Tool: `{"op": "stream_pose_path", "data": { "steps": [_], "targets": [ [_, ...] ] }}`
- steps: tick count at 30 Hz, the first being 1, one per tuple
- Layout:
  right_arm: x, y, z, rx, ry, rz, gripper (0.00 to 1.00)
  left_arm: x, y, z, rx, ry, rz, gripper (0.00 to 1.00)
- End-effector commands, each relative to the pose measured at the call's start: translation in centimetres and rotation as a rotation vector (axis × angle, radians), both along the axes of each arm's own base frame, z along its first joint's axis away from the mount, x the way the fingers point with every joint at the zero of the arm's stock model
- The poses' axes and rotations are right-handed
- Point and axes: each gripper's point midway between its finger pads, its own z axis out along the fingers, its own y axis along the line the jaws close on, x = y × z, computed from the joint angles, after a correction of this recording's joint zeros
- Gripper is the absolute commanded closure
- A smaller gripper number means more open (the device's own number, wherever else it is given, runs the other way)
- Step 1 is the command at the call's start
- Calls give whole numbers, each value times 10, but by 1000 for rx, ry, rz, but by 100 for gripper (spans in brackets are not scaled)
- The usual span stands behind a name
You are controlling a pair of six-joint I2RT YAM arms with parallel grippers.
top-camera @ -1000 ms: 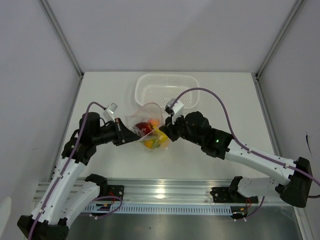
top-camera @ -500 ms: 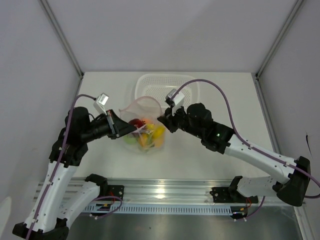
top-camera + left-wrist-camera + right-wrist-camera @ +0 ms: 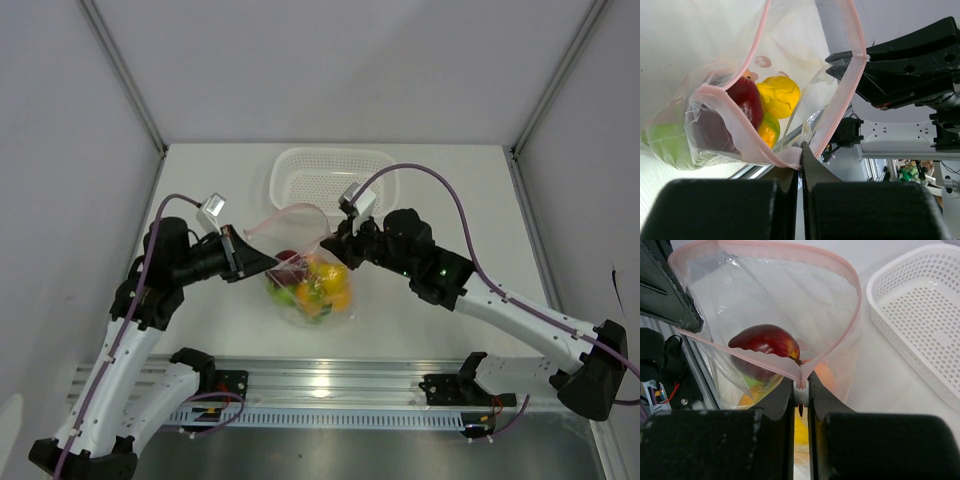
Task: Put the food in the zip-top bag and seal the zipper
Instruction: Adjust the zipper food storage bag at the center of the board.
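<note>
The zip-top bag (image 3: 310,290) hangs between both grippers with its mouth spread open. The food (image 3: 318,283) sits in its bottom: a dark red apple (image 3: 766,340), a yellow citrus (image 3: 779,94) and a green apple (image 3: 666,145) show through the plastic. The pink zipper (image 3: 790,249) runs as a loop around the mouth, its two sides apart. My left gripper (image 3: 801,149) is shut on the near side of the zipper strip, on the bag's left (image 3: 266,262). My right gripper (image 3: 800,382) is shut on its right end, where a small white tab sits between its fingers (image 3: 335,240).
A white perforated basket (image 3: 335,172) stands behind the bag, and its wall (image 3: 900,325) lies close behind my right gripper. The aluminium rail (image 3: 330,385) runs along the near table edge below the bag.
Both grippers rose a little. The bag went with them and now hangs with the food settled in its bottom.
</note>
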Motion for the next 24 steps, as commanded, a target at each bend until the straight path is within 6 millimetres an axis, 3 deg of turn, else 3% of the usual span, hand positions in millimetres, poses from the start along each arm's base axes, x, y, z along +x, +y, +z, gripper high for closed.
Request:
{"op": "stream_pose_path", "data": {
  "steps": [1, 3, 6, 7, 10, 12, 14, 17, 22, 24],
  "targets": [
    [17, -3, 22, 73, -41, -35, 95, -4, 2, 2, 8, -19, 0, 99],
    [16, -2, 19, 73, -30, -20, 93, -5, 2, 1, 5, -15, 0, 99],
    [10, -4, 18, 81, -9, -3, 82, -4, 2, 5, -3, -25, 2, 99],
    [7, -6, 19, 91, -5, -1, 68, -5, 2, 8, -6, -30, 1, 99],
    [0, -14, 15, 112, 15, 3, 43, -4, 2, 18, -14, -50, 7, 99],
    [-9, -17, 3, 112, 50, 30, 36, -5, 1, 23, -22, -57, 4, 100],
    [-17, -21, 14, 165, 31, 49, 15, -5, 1, 26, -27, -60, 6, 100],
    [-26, -28, 11, 205, 34, 66, 1, -5, 0, 27, -33, -59, 0, 99],
    [-46, -24, 6, 276, 57, 219, 5, -7, -1, 25, -40, -51, -10, 99],
    [-44, -19, 5, 284, 51, 250, 7, -7, -1, 26, -41, -53, -11, 100]
  ]
}}
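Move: The bag's right corner with its white zipper end is already pinched in the right fingers; from the left hand, holding the left part of the rim, it is about 10 cm to the right and 4 cm forward, at much the same height. The food in the bag lies roughly 14 cm below the right hand, 3 cm back and 4 cm left. The empty basket's middle is some 22 cm ahead of the right hand, 1 cm to its right and 17 cm lower. The bag's right corner comes free as the right fingers spread from nearly shut to wide open. After staying almost in place at first, the right hand backs off the corner about 5 cm, equally back and to the right and slightly down, its wrist rolling some 10 degrees. The left hand stays put, shut, and keeps its pinch on the rim. ##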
